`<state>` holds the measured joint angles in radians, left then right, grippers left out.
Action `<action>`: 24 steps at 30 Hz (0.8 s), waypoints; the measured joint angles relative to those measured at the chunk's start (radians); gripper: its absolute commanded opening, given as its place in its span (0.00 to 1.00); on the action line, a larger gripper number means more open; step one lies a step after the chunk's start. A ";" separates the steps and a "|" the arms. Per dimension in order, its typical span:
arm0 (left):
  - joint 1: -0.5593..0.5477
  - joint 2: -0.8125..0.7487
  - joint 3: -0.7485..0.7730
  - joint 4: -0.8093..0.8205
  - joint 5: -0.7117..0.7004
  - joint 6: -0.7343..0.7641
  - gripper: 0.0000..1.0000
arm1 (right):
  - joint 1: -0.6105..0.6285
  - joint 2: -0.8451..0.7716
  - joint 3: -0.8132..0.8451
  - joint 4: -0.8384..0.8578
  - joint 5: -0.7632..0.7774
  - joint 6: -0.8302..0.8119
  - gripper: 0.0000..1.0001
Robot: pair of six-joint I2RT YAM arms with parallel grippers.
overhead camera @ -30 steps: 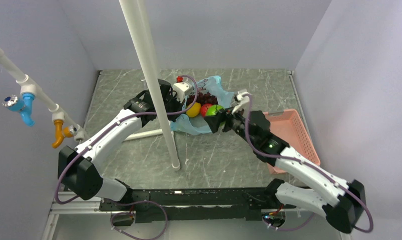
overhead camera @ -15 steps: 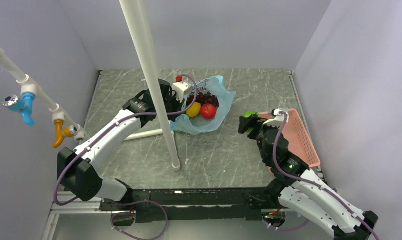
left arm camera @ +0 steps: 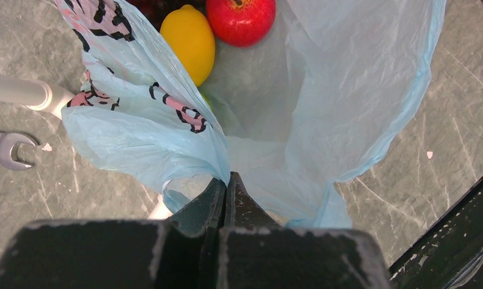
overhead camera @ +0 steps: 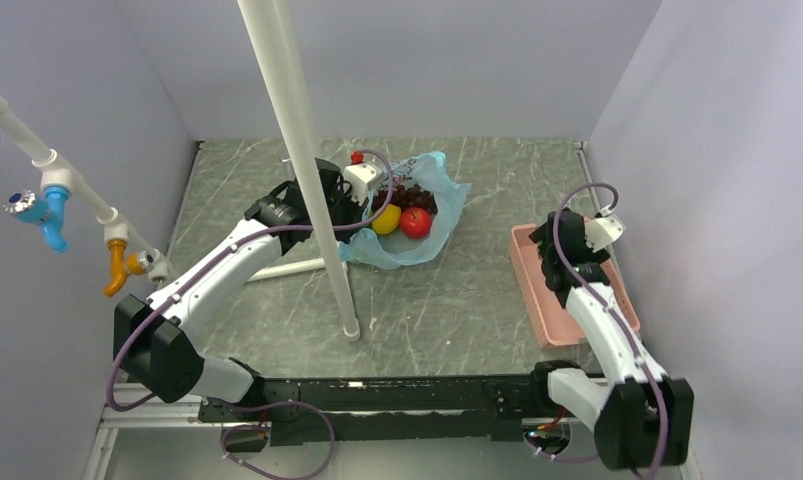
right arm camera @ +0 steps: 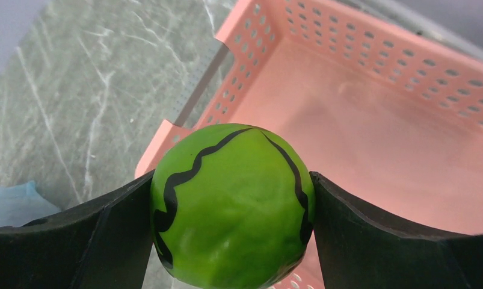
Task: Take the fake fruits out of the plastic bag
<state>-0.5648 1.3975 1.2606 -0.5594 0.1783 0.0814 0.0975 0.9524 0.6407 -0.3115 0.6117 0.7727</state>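
Note:
The plastic bag [overhead camera: 397, 252] lies open at the table's middle back, light blue with pink and black print [left arm camera: 323, 102]. Inside it sit a yellow fruit [overhead camera: 385, 220] [left arm camera: 190, 39], a red fruit [overhead camera: 415, 222] [left arm camera: 240, 18] and a dark purple grape bunch [overhead camera: 409, 195]. My left gripper [left arm camera: 228, 179] is shut on the bag's near edge, pinching the film. My right gripper [right arm camera: 231, 180] hangs over the far left corner of the pink tray [right arm camera: 371, 120], shut on a green fruit with black wavy stripes [right arm camera: 233, 211]. In the top view the right gripper [overhead camera: 562, 250] hides that fruit.
A white pole [overhead camera: 307, 170] stands in front of the left arm, its base bar [overhead camera: 287, 268] lying on the table. A small wrench [left arm camera: 7, 147] lies beside the bag. The pink tray [overhead camera: 537, 310] lies along the right wall. Pipes with blue and orange taps [overhead camera: 47, 210] jut from the left wall.
My right arm has carried the green fruit from the bag's mouth rightward to above the pink tray. The left gripper has kept its grip on the bag.

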 measured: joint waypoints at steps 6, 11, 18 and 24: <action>-0.002 0.000 0.000 -0.001 -0.001 0.000 0.00 | -0.141 0.192 0.024 0.029 -0.193 0.032 0.03; -0.002 0.000 0.000 -0.002 -0.002 0.000 0.00 | -0.225 0.264 0.024 0.090 -0.310 0.015 0.06; -0.002 0.000 0.000 -0.003 -0.001 0.000 0.00 | -0.239 0.373 0.028 0.154 -0.525 -0.039 0.26; -0.002 0.000 0.000 -0.006 -0.001 0.000 0.00 | -0.240 0.365 0.028 0.159 -0.570 -0.067 0.80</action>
<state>-0.5671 1.3979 1.2606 -0.5655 0.1776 0.0818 -0.1425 1.3170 0.6685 -0.1520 0.0422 0.7059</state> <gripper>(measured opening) 0.012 0.847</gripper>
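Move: The right hand, already holding the striped toy watermelon, is over the far-left part of the pink basket, whose middle lies about 4 cm back, 9 cm to the right and 10 cm below. The red fruit in the open blue bag is some 32 cm to the left and 9 cm farther out, and the lemon 8 cm left of that one, both about 11 cm lower. From the left hand, still pinching the bag's rim, the basket's middle is some 54 cm right, 13 cm back and 16 cm down. Carrying the toy watermelon in an unchanged grip, the right hand sinks about 8 cm into the basket's far-left corner while easing some 4 cm forward, drifting slightly right at first and then back left, and it all but stops at the bottom. On the way the wrist rolls and swings counter-clockwise, some 25 degrees in all, so that the fingers point more steeply down; they don't open, and the left hand keeps still with the bag's rim pinched. ##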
